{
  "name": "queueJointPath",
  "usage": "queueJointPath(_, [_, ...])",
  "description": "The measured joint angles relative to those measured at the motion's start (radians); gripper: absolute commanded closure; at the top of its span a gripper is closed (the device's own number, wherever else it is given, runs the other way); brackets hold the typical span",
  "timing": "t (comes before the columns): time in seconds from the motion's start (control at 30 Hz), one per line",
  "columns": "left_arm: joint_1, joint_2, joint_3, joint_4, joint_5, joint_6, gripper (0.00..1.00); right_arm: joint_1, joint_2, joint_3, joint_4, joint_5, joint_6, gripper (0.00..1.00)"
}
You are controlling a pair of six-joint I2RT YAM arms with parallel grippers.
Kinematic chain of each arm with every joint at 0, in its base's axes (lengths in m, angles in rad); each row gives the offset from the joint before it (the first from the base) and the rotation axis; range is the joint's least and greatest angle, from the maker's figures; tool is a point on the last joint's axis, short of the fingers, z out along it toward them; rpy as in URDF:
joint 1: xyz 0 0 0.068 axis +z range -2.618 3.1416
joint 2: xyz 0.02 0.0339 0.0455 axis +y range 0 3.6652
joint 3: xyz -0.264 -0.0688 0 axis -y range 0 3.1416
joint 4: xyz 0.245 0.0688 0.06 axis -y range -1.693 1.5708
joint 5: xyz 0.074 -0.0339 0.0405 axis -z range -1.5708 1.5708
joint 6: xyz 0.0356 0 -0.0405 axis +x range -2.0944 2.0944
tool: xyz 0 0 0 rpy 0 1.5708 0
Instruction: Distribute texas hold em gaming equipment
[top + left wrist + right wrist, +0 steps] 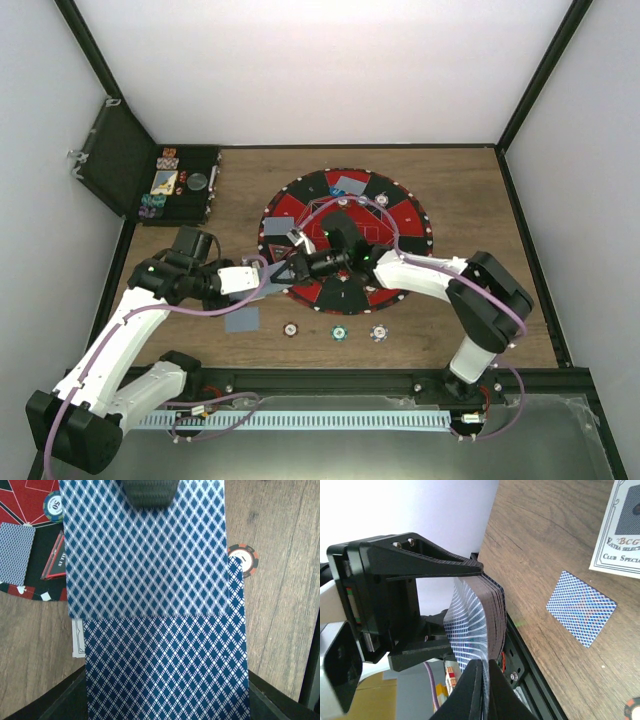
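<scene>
My left gripper (266,275) is shut on a deck of blue-patterned playing cards (165,670), held just left of the mat's near-left edge. My right gripper (298,266) reaches across to it and is shut on the edge of the deck's top card (470,615), which bows away from the pack. The pinching finger shows at the top of the left wrist view (150,492). Single cards lie face down on the mat (350,185) (278,227) and on the wood (242,318). Three chips (290,329) (339,333) (379,332) lie in a row near the front.
The round red-and-black mat (400,215) covers the table's middle. An open black case (185,185) with chips stands at the back left. A red all-in marker lies on the mat's edge. A black rail (330,382) runs along the front.
</scene>
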Motion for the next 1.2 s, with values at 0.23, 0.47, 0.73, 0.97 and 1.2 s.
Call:
queueJointPath(0.23, [0.000,0.000,0.000,0.007,0.000,0.000,0.95,-0.084,-0.107,-0.070,-0.044,0.002,-0.012,0.99])
queueJointPath(0.47, [0.000,0.000,0.000,0.010,-0.003,0.000,0.95,-0.320,-0.272,-0.193,-0.144,-0.009,-0.092,0.99])
queueJointPath(0.73, [0.000,-0.001,0.000,0.010,-0.003,-0.004,0.95,-0.544,-0.297,-0.312,-0.306,0.007,-0.234,0.99])
queueJointPath(0.97, [0.000,-0.005,0.000,0.010,-0.003,-0.005,0.95,-0.661,-0.362,-0.356,-0.401,0.056,-0.293,0.99])
queueJointPath(1.2, [0.000,-0.005,0.000,0.010,-0.002,-0.007,0.95,-0.711,-0.375,-0.356,-0.471,0.158,-0.304,0.99])
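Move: My right hand already pinches a card beside the deck, which my left gripper holds some 8 cm to the right hand's left, 3 cm back and slightly lower. The Big Blind disc lies about 24 cm to its right, 8 cm ahead and 15 cm below. The 50-chip stack is 2 cm left of the disc and 4 cm farther out; the 10-chip stack, 7 cm left and 3 cm farther. From my left hand the disc is roughly 41 cm right, 9 ahead. I sweep my right hand away from the deck, about 27 cm to the right and some 9 cm forward, travelling nearly level at first, then sinking towards the Big Blind disc. The wrist swings clockwise roughly 40 degrees and its left side dips, while the fingers stay shut on the card. My left hand holds the deck still. ##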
